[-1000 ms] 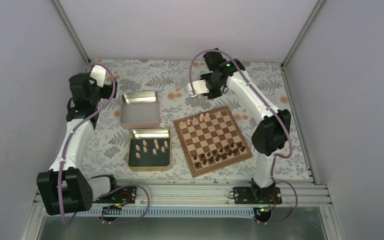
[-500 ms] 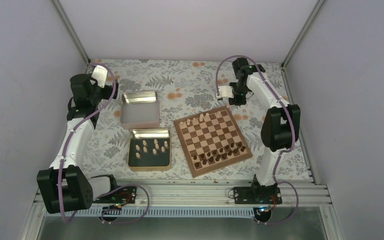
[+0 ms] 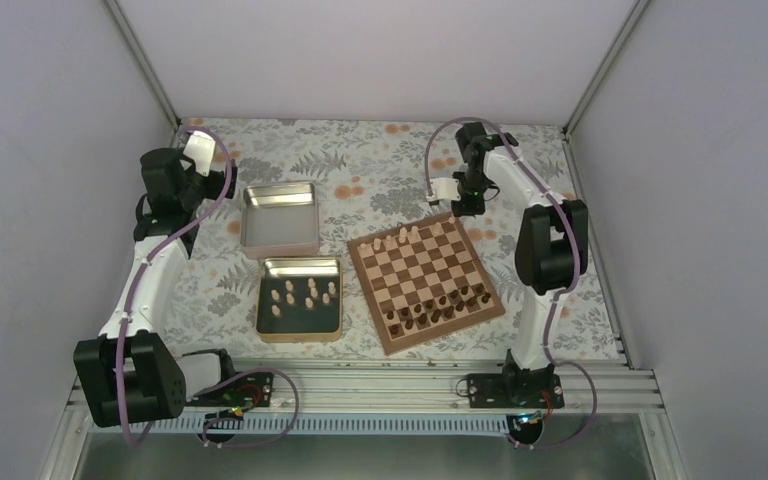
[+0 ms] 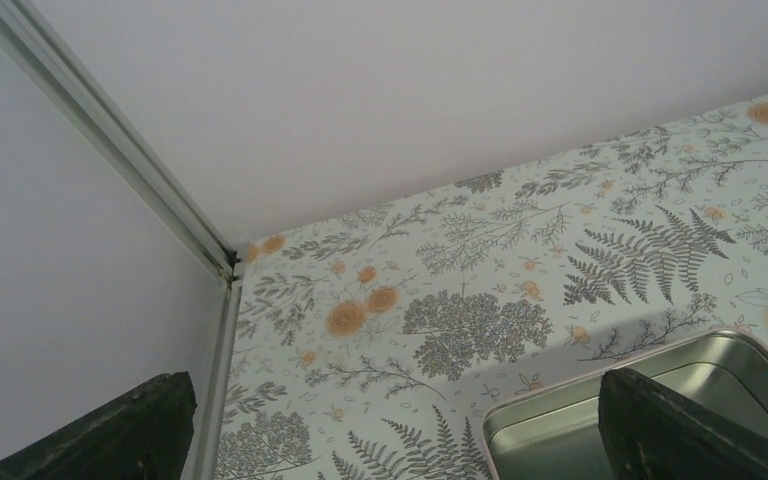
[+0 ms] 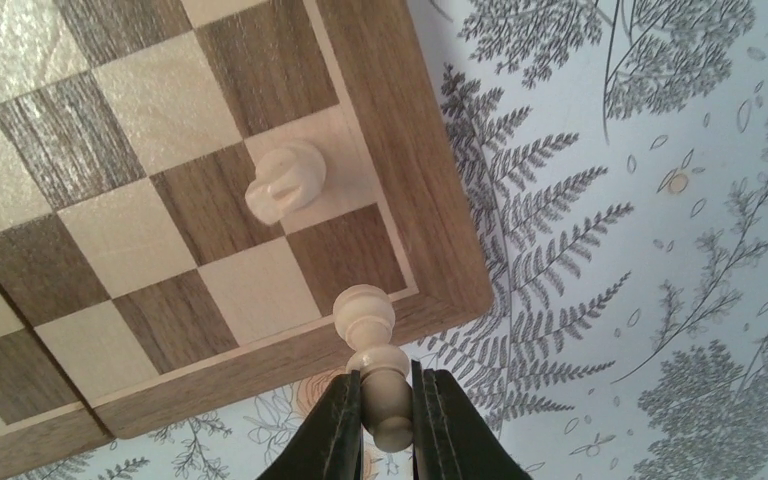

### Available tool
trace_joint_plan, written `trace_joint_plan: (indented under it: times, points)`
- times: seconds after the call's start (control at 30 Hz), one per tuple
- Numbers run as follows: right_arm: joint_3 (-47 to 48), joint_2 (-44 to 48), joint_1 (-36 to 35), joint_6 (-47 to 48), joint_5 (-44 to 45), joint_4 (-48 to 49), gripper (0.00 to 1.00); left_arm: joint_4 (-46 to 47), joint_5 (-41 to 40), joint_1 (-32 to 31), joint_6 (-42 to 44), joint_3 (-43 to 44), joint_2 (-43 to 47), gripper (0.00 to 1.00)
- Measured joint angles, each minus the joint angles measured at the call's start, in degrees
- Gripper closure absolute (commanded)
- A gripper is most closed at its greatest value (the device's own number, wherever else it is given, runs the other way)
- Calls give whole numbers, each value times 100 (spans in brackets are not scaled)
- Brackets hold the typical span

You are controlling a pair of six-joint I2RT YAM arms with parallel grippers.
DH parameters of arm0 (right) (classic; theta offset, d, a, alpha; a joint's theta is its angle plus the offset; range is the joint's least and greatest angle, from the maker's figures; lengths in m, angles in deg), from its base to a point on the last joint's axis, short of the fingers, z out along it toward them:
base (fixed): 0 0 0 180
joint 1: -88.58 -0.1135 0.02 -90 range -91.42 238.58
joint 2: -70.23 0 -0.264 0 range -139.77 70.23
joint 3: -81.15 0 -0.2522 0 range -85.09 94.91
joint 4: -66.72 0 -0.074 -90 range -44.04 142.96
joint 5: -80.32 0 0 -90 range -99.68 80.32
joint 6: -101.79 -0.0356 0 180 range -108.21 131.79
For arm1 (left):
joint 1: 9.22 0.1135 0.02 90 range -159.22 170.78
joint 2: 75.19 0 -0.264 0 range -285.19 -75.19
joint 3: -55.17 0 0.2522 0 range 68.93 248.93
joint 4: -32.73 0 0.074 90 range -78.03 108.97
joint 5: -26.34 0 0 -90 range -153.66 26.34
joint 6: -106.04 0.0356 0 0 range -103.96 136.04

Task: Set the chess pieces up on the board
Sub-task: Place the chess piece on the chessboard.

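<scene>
The board (image 3: 370, 300) lies right of centre with several pale chess pieces (image 3: 398, 238) along its far row and dark chessmen (image 3: 440, 305) on its near rows. More pale chess pieces (image 3: 303, 293) lie in a dark-lined tin (image 3: 300, 333). My right gripper (image 3: 467, 205) hangs over the board's far right corner, shut on a pale piece (image 5: 375, 345) whose base points toward the board's border (image 5: 380, 150). A pale knight (image 5: 285, 180) stands on a square next to that corner. Far left, my left gripper (image 4: 400, 450) stands open and holds nothing.
An empty metal tin (image 3: 280, 250) sits beyond the dark-lined tin, and its corner (image 4: 560, 420) shows beside my left fingers. The enclosure's walls and a corner post (image 4: 110, 130) stand close behind the left arm. A floral cloth (image 3: 360, 180) covers the table.
My right arm has swung rightward along the board's far edge, from beyond its middle to its far right corner, carrying the pale piece. The left arm has not moved.
</scene>
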Motion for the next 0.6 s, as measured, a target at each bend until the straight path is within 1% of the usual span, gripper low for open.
trace_joint_plan:
  times: [0.17, 0.37, 0.6]
  points:
    - [105, 0, -271, -76, 76, 66, 94, -4, -2, 0, 0, 0, 0, 0]
    - [511, 0, -767, -225, 223, 33, 94, -15, 0, 0, 0, 0, 0, 0]
    - [549, -2, -1176, -417, 505, -72, 93, -17, 0, 0, 0, 0, 0, 0]
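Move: The right hand holds a light chess piece some 6 cm above the board's far right corner square. The empty far-row square beyond the knight lies about 6 cm to its left and 2 cm back. The standing knight is roughly 3 cm left and 1 cm back, a round-topped light piece about 9 cm left and 3 cm back. From the idle left hand the empty square is around 43 cm right, 2 cm back and 24 cm below. The right hand carries its gripped piece about 7 cm left towards the empty far-row square, rising some 3 cm. ##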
